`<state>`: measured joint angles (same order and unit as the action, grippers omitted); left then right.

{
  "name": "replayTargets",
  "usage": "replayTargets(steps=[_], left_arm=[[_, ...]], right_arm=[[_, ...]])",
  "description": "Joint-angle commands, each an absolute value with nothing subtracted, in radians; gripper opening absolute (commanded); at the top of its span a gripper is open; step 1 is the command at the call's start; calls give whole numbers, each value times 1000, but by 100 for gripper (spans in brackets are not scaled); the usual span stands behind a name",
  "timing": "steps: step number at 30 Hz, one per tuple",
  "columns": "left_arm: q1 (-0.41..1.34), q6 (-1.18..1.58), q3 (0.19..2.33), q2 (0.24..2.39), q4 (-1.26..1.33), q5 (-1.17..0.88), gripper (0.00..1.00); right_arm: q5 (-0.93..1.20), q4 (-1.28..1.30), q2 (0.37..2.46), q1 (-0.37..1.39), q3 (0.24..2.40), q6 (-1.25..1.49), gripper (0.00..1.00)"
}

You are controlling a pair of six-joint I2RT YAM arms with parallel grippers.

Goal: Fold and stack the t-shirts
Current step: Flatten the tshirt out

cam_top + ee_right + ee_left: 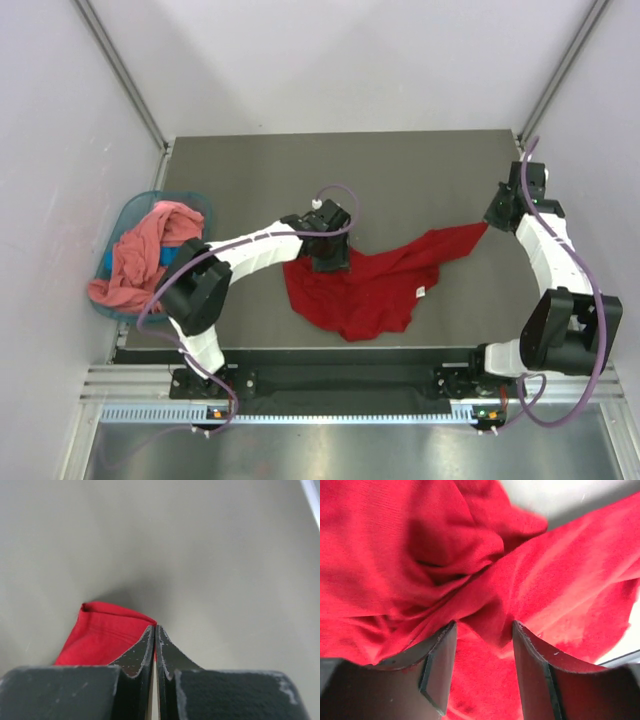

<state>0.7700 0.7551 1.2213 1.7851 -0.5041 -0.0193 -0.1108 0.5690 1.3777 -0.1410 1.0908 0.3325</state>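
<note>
The deep red t-shirt (375, 285) lies crumpled on the dark table (300, 170), its small white label (421, 291) facing up. One corner is stretched out to the right, where my right gripper (492, 218) is shut on it. The right wrist view shows the jaws (155, 628) pressed together on the red hem (102, 635). My left gripper (331, 258) is down on the shirt's upper left part. In the left wrist view it (484, 626) stands open over bunched red cloth (445, 545), which it does not pinch. A salmon-pink t-shirt (140, 255) is heaped in the basket.
The teal plastic basket (128, 214) sits at the table's left edge, the pink shirt spilling over its rim. Grey walls with metal rails close in the back and both sides. Bare table surface (200, 540) extends behind the red shirt.
</note>
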Motion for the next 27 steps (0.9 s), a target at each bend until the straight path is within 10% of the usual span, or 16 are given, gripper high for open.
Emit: replayTargets(steps=[1,27], left_arm=[[694,704,1316,1669,-526,22,54],[577,419,1255,1724,-406,-166,57]], right_arm=[[-92,512,1368,-147,1082,325,0],[21,474,1332,-146,1109,351,0]])
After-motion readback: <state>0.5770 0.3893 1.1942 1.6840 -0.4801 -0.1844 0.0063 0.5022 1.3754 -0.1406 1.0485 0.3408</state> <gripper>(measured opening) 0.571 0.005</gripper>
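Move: The open left hand hovers barely above the red t-shirt; the bunched fold at its left side lies about 4 cm ahead and 4 cm to the left, some 2 cm below. The white label is roughly 21 cm to the hand's right and 6 cm back, and the near hem about 17 cm back and 4 cm right. From the right hand, pinching the raised sleeve corner, that fold is about 39 cm left, 7 cm back and 9 cm lower. The left hand comes up clear of the t-shirt, rising about 9 cm while swinging forward and left over it with its fingers tilting outward, then draws back some 4 cm and sinks open-fingered towards the bunched fold, turning about 20 degrees clockwise, to end still above the cloth. The right hand keeps its shut pinch on the raised sleeve corner and eases left about 2 cm, dipping slightly, with a small wrist turn. ##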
